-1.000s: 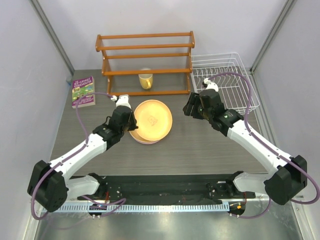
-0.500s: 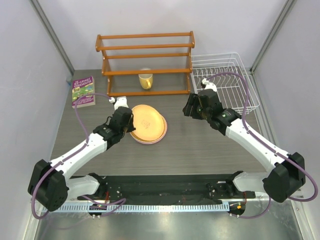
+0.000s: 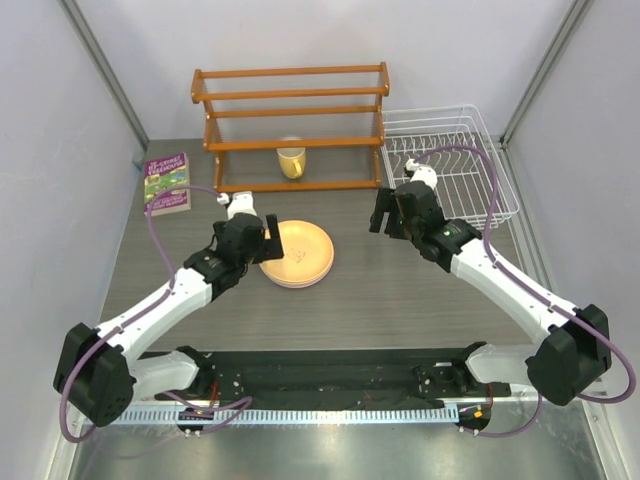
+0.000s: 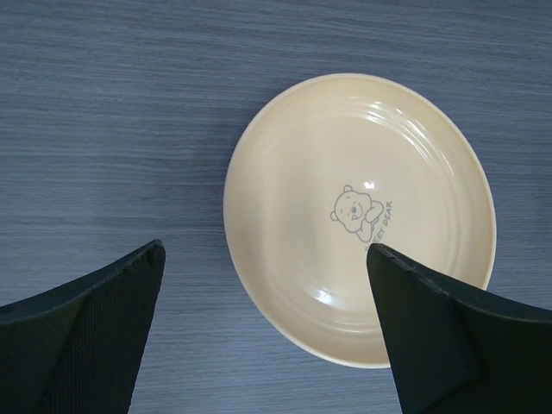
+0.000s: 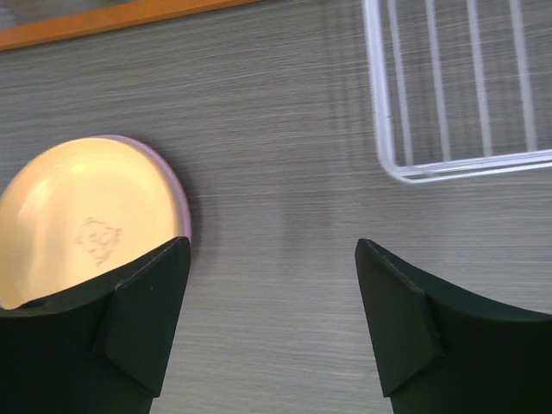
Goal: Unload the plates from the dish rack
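An orange-yellow plate (image 3: 300, 250) with a bear print lies flat on top of a stack in the middle of the table. A lavender rim (image 5: 179, 190) shows under it, and the lower plates are mostly hidden. My left gripper (image 3: 268, 238) is open at the stack's left edge. In the left wrist view the orange-yellow plate (image 4: 358, 216) lies free between and beyond the left gripper's (image 4: 266, 248) black fingers. My right gripper (image 3: 382, 213) hangs open over bare table between the stack and the white wire dish rack (image 3: 450, 165). No plates show in the rack. Nothing sits in the right gripper (image 5: 272, 243).
A brown wooden slatted shelf (image 3: 290, 110) stands at the back, with a yellow mug (image 3: 291, 160) on its lowest level. A purple book (image 3: 166, 182) lies at the back left. The dish rack's rim (image 5: 374, 95) is close to the right gripper.
The orange-yellow plate, held raised and tilted by my left gripper, has come down flat onto the stack. The left gripper has opened and let it go. The right gripper's fingers spread slightly wider.
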### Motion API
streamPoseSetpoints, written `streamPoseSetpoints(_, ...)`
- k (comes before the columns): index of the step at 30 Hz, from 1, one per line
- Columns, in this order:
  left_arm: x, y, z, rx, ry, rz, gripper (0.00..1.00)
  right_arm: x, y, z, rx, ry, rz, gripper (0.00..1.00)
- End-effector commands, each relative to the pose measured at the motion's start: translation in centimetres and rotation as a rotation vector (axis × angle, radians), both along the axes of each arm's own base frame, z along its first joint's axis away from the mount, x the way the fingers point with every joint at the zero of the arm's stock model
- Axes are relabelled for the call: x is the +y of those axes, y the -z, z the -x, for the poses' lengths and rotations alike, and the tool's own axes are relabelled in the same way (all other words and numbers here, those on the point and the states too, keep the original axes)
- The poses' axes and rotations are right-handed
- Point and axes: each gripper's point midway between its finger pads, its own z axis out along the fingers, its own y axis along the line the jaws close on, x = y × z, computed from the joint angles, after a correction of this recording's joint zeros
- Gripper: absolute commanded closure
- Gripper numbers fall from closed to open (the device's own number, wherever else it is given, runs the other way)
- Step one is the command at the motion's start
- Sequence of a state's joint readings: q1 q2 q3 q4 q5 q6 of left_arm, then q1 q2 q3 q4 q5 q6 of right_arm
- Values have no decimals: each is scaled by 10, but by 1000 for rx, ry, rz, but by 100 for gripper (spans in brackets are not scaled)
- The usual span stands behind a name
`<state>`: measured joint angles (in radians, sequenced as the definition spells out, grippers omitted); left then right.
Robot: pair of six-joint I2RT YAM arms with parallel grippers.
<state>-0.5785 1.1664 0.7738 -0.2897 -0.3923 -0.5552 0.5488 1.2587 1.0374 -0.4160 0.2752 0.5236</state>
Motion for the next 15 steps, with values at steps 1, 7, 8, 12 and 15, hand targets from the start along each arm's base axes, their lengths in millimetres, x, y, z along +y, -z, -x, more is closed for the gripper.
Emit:
streamPoseSetpoints(1,-3,-46,-11,-144,29,23,0,-48,-18,-6,-120,155,171,7)
streamPoseSetpoints(7,6,-81,-17,-257,17,3,1,-95,-31,1,-197,323,320,0)
streamPoseSetpoints(8,7,-83,-17,-272,21,-6,0,-103,-34,3,-211,361,338,0)
streamPoseSetpoints(12,8,-104,-17,-343,37,-1,0,-123,-25,15,-250,422,363,0)
streamPoseSetpoints(15,11,-112,-17,-376,32,4,1,-131,-17,27,-288,419,358,0)
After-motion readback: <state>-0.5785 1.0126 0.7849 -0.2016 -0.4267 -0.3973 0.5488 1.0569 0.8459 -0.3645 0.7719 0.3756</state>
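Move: The orange plate on top of the stack has its middle about 8 cm to the right of the left hand, some 2 cm back and 9 cm below. The yellow mug stands roughly 17 cm ahead of that hand, 8 cm to its right and 8 cm below. From the right hand, the orange plate is about 18 cm left, 5 cm back and 15 cm down, while the empty dish rack is centred some 12 cm ahead, 14 cm right and 12 cm below. Straight up goes the left hand, about 7 cm clear of the stacked plates, wide open and empty, its fingertips tilting up some 15 degrees. The right hand, also empty, swings rightward about 11 cm away from the stack to in front of the rack, opening the rest of the way as it turns clockwise and rolls its left side down, about 20 degrees each. ##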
